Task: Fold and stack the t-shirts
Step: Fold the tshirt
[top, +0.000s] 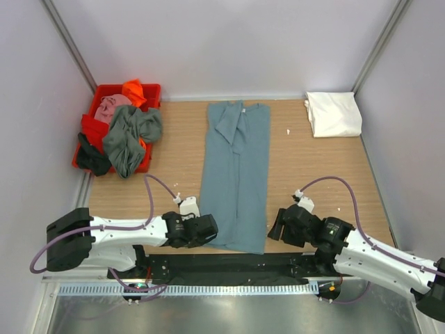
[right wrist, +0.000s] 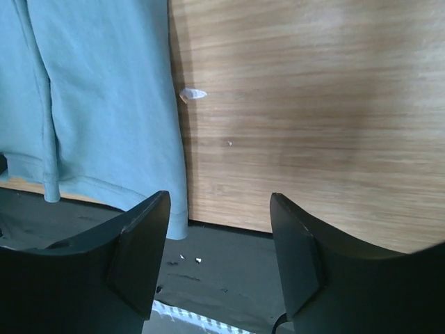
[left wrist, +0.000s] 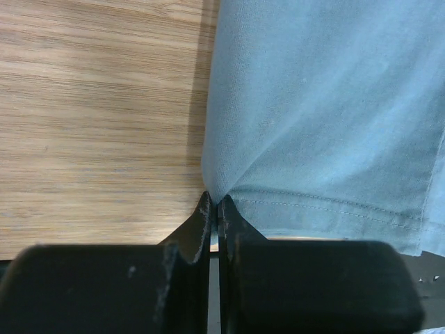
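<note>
A dusty teal-blue t-shirt point(top: 236, 174) lies folded into a long strip down the middle of the wooden table. My left gripper point(top: 208, 229) is shut on its near left hem corner; in the left wrist view the cloth point(left wrist: 327, 104) is pinched between the closed fingertips of the left gripper point(left wrist: 215, 198). My right gripper point(top: 274, 229) stands open just right of the near right corner. In the right wrist view the shirt's edge point(right wrist: 104, 104) lies beside the left finger, and nothing is between the fingers of the right gripper point(right wrist: 219, 198). A folded white t-shirt point(top: 334, 113) rests at the back right.
A red tub point(top: 111, 88) at the back left holds crumpled grey-green point(top: 128, 136), pink point(top: 111, 106) and orange point(top: 134, 90) shirts. A black mat strip point(top: 229, 263) runs along the table's near edge. A small white scrap point(right wrist: 192, 93) lies by the teal shirt. Walls close in on both sides.
</note>
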`<move>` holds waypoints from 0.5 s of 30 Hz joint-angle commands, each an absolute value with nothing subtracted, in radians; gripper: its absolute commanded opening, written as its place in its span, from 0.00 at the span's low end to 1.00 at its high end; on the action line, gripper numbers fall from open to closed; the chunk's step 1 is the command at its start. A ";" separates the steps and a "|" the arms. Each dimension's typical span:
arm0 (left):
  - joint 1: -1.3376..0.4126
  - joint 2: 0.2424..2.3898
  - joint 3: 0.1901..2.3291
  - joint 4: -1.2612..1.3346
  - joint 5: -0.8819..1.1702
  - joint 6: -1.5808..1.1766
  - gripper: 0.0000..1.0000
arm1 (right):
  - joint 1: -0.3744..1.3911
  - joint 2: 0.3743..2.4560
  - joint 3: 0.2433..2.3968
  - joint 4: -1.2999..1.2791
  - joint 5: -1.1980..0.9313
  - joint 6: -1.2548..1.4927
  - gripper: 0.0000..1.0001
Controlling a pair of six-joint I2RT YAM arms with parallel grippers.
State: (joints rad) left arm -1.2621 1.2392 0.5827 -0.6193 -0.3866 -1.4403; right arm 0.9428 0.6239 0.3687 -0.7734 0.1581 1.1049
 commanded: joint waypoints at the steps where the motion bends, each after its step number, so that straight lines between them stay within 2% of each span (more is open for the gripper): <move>1: -1.261 1.243 0.600 -0.604 -0.408 -1.462 0.00 | 0.989 0.623 0.342 -0.744 0.144 1.209 0.64; 5: -1.261 1.253 0.600 -0.589 -0.405 -1.460 0.00 | 1.095 0.658 0.324 -0.684 0.170 1.297 0.62; 10: -1.262 1.270 0.606 -0.581 -0.399 -1.457 0.00 | 1.256 0.797 0.345 -0.592 0.238 1.367 0.65; 15: -1.262 1.266 0.597 -0.575 -0.397 -1.459 0.00 | 1.292 0.899 0.353 -0.540 0.278 1.390 0.64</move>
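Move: The right hand is open and empty, heading for the t-shirt's near right corner, which lies about 4 cm back, 6 cm to its left and 3 cm lower. At about that same lower height, the lower end of the middle fold is some 14 cm left and 3 cm back, and a white scrap by the shirt's edge 4 cm ahead and 4 cm left. The left hand has the near left corner; from it the near right corner is roughly 18 cm right and 2 cm back. With the left fingers still pinching the near left hem corner and hardly stirring, the right hand closes in on the near right corner: first back and a little down, then mostly left, about 5 cm left and 4 cm back in all. It sinks some 1.5 cm and turns slightly counter-clockwise, fingers staying open to either side of the corner; no touch can be made out. ##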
